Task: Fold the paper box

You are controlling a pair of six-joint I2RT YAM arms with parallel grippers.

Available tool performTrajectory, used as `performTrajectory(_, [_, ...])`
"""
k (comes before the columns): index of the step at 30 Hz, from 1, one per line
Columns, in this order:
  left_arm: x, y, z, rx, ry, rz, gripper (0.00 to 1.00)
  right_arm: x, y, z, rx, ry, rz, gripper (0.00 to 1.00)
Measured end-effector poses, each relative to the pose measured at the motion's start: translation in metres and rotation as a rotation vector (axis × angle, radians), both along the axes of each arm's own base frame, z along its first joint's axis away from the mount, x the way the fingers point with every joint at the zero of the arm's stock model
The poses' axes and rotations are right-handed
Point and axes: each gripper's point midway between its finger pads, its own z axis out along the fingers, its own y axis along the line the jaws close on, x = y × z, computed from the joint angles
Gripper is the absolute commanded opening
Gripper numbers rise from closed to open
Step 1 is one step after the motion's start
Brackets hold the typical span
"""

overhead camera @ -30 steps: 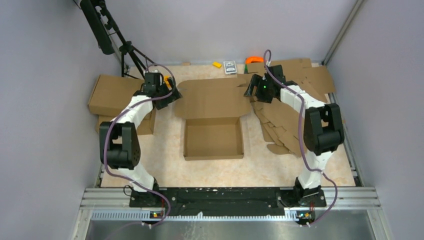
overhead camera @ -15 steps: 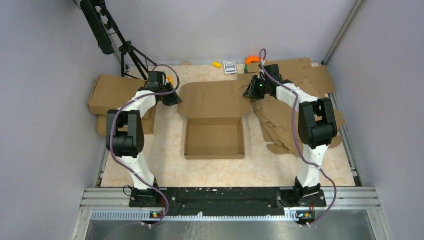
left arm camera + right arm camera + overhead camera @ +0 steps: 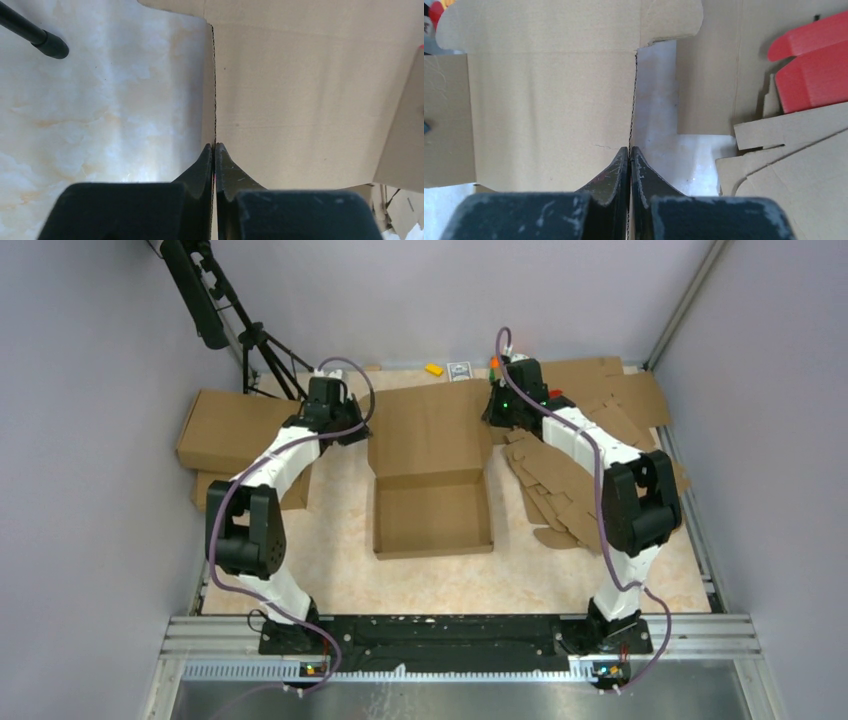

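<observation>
The paper box [image 3: 430,515] lies mid-table as a shallow brown tray, its big lid panel [image 3: 428,430] opened out toward the back. My left gripper [image 3: 358,430] is shut on the lid's left side flap. In the left wrist view the flap's thin edge [image 3: 215,100] runs straight into the closed left gripper [image 3: 215,146]. My right gripper [image 3: 494,412] is shut on the lid's right side flap. The right wrist view shows that flap's edge [image 3: 633,100] pinched in the right gripper [image 3: 630,149], with the lid panel [image 3: 549,110] to its left.
A heap of flat cut cardboard sheets [image 3: 570,480] covers the right side, with a red cardboard piece [image 3: 814,65] among them. Folded brown boxes [image 3: 225,435] are stacked at the left. A black tripod [image 3: 250,345] stands at the back left. A yellow block [image 3: 433,369] and a small card box [image 3: 459,368] lie at the back wall.
Both grippers went from open to shut on the lid's side flaps. Both arms reached farther back, and the flaps now stand up edge-on beside a narrower-looking lid.
</observation>
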Motion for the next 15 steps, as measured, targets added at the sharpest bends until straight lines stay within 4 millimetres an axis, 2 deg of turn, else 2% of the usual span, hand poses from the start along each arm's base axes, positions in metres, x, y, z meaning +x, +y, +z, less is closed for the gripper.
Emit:
performTrajectory(3, [-0.008,-0.005,0.007,0.041,-0.034,-0.011,0.0,-0.001,0.0,0.026,-0.015,-0.084,-0.015,0.0])
performTrajectory(6, [-0.023,-0.014,0.013,0.089,-0.087,-0.033,0.0,-0.009,-0.005,0.042,-0.026,-0.172,-0.034,0.0])
performTrajectory(11, [-0.056,-0.029,0.024,0.177,-0.233,-0.061,0.0,-0.038,-0.017,0.044,-0.097,-0.321,-0.077,0.0])
performTrajectory(15, [-0.07,-0.033,0.035,0.195,-0.339,-0.055,0.0,-0.059,-0.022,0.038,-0.126,-0.42,-0.099,0.0])
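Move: The left hand holds the lid's left edge, with the open tray's middle about 17 cm back, 14 cm to its right and 5 cm lower; the hinge crease's middle is some 9 cm back, 14 cm right and 4 cm below. From the right hand, which grips the opposite edge, the tray's middle lies roughly 20 cm back, 12 cm left and 5 cm down, with a red sheet about 3 cm ahead, 11 cm right and 7 cm below. Keeping their pinch on the lid's two side edges, both hands carry it back towards the tray and up, the left going about 7 cm back while rising steadily and the right climbing first, then drawing back some 6 cm, each drifting a little to the robot's right. Meanwhile both wrists tip their fingers upward, by roughly 20 degrees on the left and 25 on the right, with the grippers staying shut. ##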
